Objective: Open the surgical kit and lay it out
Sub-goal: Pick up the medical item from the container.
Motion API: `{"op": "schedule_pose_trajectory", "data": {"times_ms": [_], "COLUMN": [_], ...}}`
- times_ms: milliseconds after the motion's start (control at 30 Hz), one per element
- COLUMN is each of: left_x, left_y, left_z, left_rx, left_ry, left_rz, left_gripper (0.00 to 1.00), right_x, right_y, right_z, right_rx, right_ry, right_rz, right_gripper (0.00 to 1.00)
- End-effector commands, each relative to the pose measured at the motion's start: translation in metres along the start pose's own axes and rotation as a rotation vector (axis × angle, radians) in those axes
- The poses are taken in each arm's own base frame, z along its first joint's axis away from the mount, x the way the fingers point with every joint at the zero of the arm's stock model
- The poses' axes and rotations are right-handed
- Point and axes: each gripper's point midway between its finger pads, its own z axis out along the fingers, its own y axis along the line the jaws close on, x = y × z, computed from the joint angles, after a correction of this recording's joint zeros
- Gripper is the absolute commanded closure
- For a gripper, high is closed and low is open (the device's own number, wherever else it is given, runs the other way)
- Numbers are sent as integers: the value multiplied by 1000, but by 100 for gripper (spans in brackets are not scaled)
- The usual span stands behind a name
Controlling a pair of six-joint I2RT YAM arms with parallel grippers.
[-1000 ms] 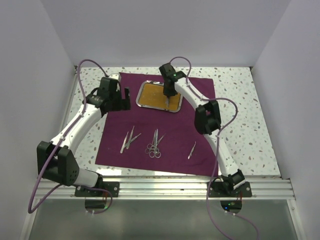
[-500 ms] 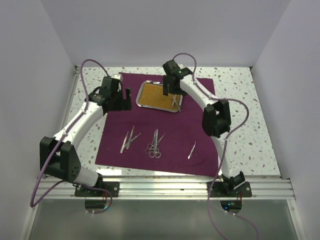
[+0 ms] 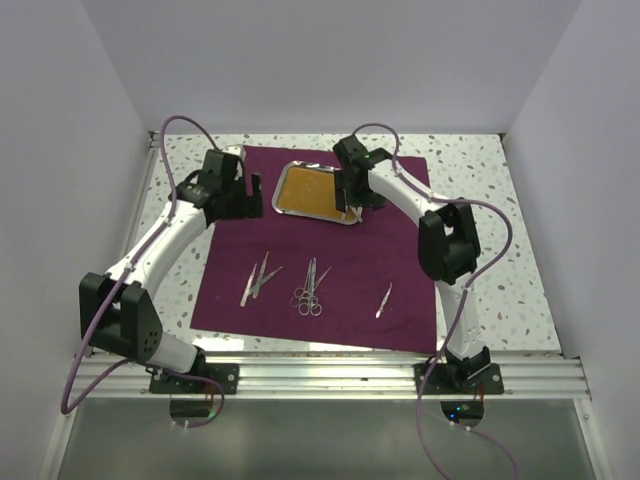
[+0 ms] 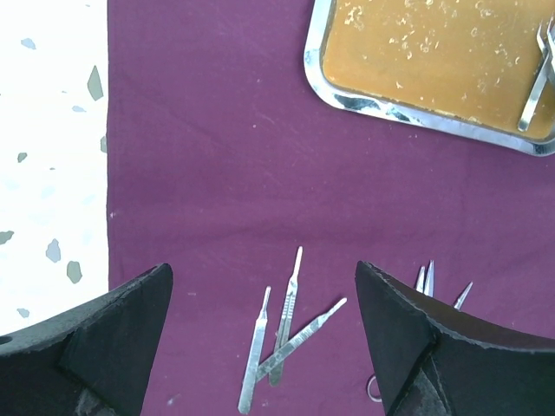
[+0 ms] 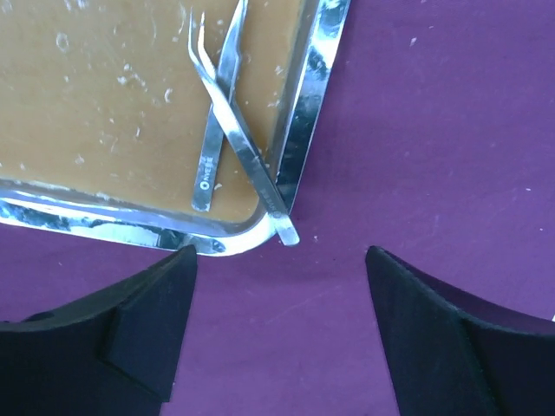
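Note:
The surgical kit's maroon cloth [image 3: 330,260] lies spread flat, with the steel tray [image 3: 300,190], amber inside, at its back. My right gripper [image 5: 281,251] hangs open over the cloth at the tray's [image 5: 308,113] near right corner, empty. Two crossed tweezers [image 5: 230,121] lie in that corner, one end poking over the rim. Open and empty, my left gripper [image 4: 263,269] hovers above the cloth left of the tray [image 4: 390,108]. Below it lie three slim silver handles [image 4: 282,334]. Scissors [image 3: 310,290] and a small tool [image 3: 384,300] rest farther right.
The cloth [image 5: 434,130] sits on a speckled white table [image 3: 480,250] with walls on three sides. Bare tabletop [image 4: 52,173] shows left of the cloth edge. An aluminium rail [image 3: 330,375] with both arm bases runs along the near edge.
My right gripper has opened and let go of a pair of tweezers in the tray's corner, then shifted right and nearer. The left arm has barely moved.

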Motion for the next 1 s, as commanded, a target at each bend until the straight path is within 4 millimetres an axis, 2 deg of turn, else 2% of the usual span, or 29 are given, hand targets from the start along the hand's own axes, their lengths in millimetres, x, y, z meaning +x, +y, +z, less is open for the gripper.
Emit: {"op": "schedule_pose_trajectory", "data": {"times_ms": [0, 200, 433, 567, 667, 700, 767, 800, 900, 967], "left_x": [0, 8, 9, 8, 7, 7, 5, 5, 3, 1], "left_y": [1, 8, 9, 9, 9, 9, 8, 8, 6, 3], "left_z": [-16, -24, -24, -21, -18, -16, -15, -13, -8, -5], "left_rx": [5, -17, -25, -26, -31, -33, -32, -34, -29, -20], "left_ry": [-22, -23, -23, -19, -14, -9, -11, -6, -2, 0], "left_rz": [-25, -46, -54, -53, -49, -47, -44, -44, -42, -44], "left_gripper": [11, 11, 11, 11, 11, 11, 11, 11, 11, 11], "right_x": [-7, -4, -8, -5, -6, -6, -8, -10, -14, -18], "right_y": [6, 3, 1, 0, -3, -1, -3, -4, -8, -13], "right_z": [6, 19, 33, 48, 54, 55, 54, 52, 44, 40], "right_rx": [-30, -1, 36, 60, 67, 66, 67, 66, 68, 76], "right_ry": [-28, -10, -9, 6, 13, 11, 11, 7, -4, -13], "right_rz": [-22, -53, -93, -112, -107, -107, -106, -103, -100, -97], "right_gripper": [21, 44, 48, 50, 59, 69, 78, 88, 100, 100]}}
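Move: The upper tweezers, laid over the tray's near right corner, have their middle roughly 6 cm ahead of the right hand, 2 cm left and 4 cm below. The second tweezers, inside the tray, lie about 7 cm ahead and 3 cm left; the tray's middle is some 7 cm ahead and 10 cm left. From the left hand, the upper tweezers are about 25 cm right, 4 cm ahead and 13 cm below. Right hand sinks about 4 cm, eases 3 cm forward and shuts, pinching the upper tweezers near their back end. ##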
